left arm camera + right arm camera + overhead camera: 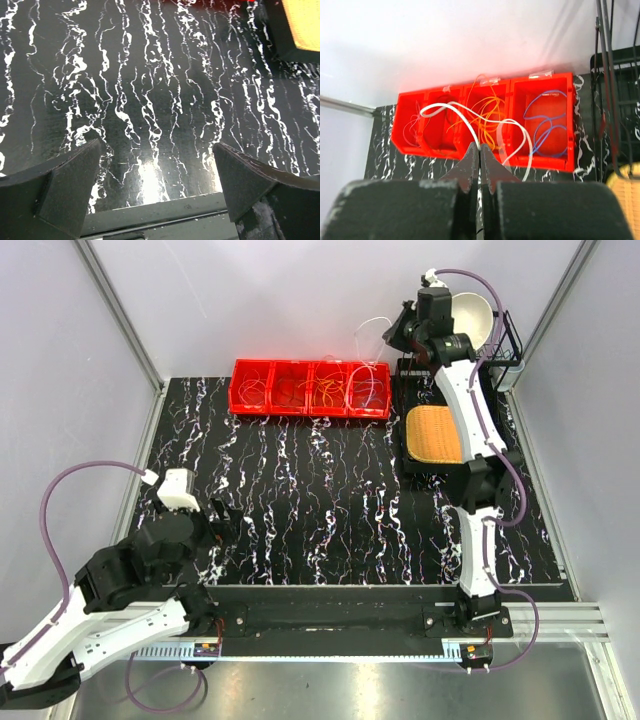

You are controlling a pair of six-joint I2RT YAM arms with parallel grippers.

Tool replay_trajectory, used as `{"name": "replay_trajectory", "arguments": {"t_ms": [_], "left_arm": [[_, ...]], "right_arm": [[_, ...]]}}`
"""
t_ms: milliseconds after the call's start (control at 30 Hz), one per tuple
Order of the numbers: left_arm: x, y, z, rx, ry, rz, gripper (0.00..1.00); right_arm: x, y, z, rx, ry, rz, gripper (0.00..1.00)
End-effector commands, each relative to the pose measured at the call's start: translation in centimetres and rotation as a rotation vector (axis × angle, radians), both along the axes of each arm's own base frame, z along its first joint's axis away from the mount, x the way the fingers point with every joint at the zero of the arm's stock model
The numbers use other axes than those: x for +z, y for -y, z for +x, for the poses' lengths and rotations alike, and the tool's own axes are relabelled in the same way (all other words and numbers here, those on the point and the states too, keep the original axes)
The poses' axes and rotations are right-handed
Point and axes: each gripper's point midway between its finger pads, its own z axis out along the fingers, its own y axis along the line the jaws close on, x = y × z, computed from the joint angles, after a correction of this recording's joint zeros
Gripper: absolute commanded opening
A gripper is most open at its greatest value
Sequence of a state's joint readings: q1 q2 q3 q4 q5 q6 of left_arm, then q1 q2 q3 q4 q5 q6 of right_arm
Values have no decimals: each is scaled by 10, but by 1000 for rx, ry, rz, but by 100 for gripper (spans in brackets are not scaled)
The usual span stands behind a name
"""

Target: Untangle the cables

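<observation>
A red bin row (236, 400) with four compartments stands at the back of the table and holds thin looped cables (330, 390). In the right wrist view they show as orange cables (489, 107), blue cables (545, 125) and a whitish cable (447, 106). My right gripper (393, 337) hangs high above the bins' right end. Seen from the wrist, the right gripper (480, 150) is shut on the whitish cable, which loops out from its tips over the red bin row (545, 161). My left gripper (222, 515) is held well above the table at the left; the left gripper (157, 150) stands open over bare table.
A black tray with a woven yellow mat (435, 433) lies at the right. Behind it a white bowl (472, 312) sits in a black wire rack (508, 345). Grey walls close in the table on three sides. A metal rail (330, 625) runs along the near edge.
</observation>
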State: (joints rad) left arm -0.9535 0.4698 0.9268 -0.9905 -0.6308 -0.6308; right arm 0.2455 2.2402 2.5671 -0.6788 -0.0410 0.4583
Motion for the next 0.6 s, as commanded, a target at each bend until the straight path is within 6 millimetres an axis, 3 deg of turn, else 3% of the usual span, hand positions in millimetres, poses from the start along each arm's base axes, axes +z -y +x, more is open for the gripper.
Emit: {"name": "replay_trajectory", "arguments": {"t_ms": [0,400,567], "left_arm": [[9,-6,6,57,31,-10,99],[8,-6,8,61,29,2,99],[7,-5,8,61,25,8,99]], "right_arm": [[14,8,20,-42,77,0,0],[-6,39,65,-156,151,-21,0],[8,40,72,-155,213,-3,0]]}}
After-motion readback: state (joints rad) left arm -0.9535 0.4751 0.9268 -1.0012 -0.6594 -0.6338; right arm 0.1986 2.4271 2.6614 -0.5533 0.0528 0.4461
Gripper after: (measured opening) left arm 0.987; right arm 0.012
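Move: The right gripper already holds the white cable, whose loops hang towards the rightmost red bin, the one with the blue cable; that bin lies about 12 cm ahead, level sideways, and some 29 cm below. The orange-cable bin is next to it, about 10 cm left of the hand and also 12 cm ahead. The white plate stands about 14 cm ahead and 17 cm right, the yellow mat roughly level ahead, 15 cm right. From the left hand, the rightmost bin is about 52 cm ahead and 30 cm right. Keep the right fingers shut on the white cable and carry it forward about 6 cm while lowering it some 5 cm towards the rightmost bin. Sink most in the first half, then ease rightward by about 3 cm, towards the dish rack, turning the wrist clockwise by just under 10 degrees. ##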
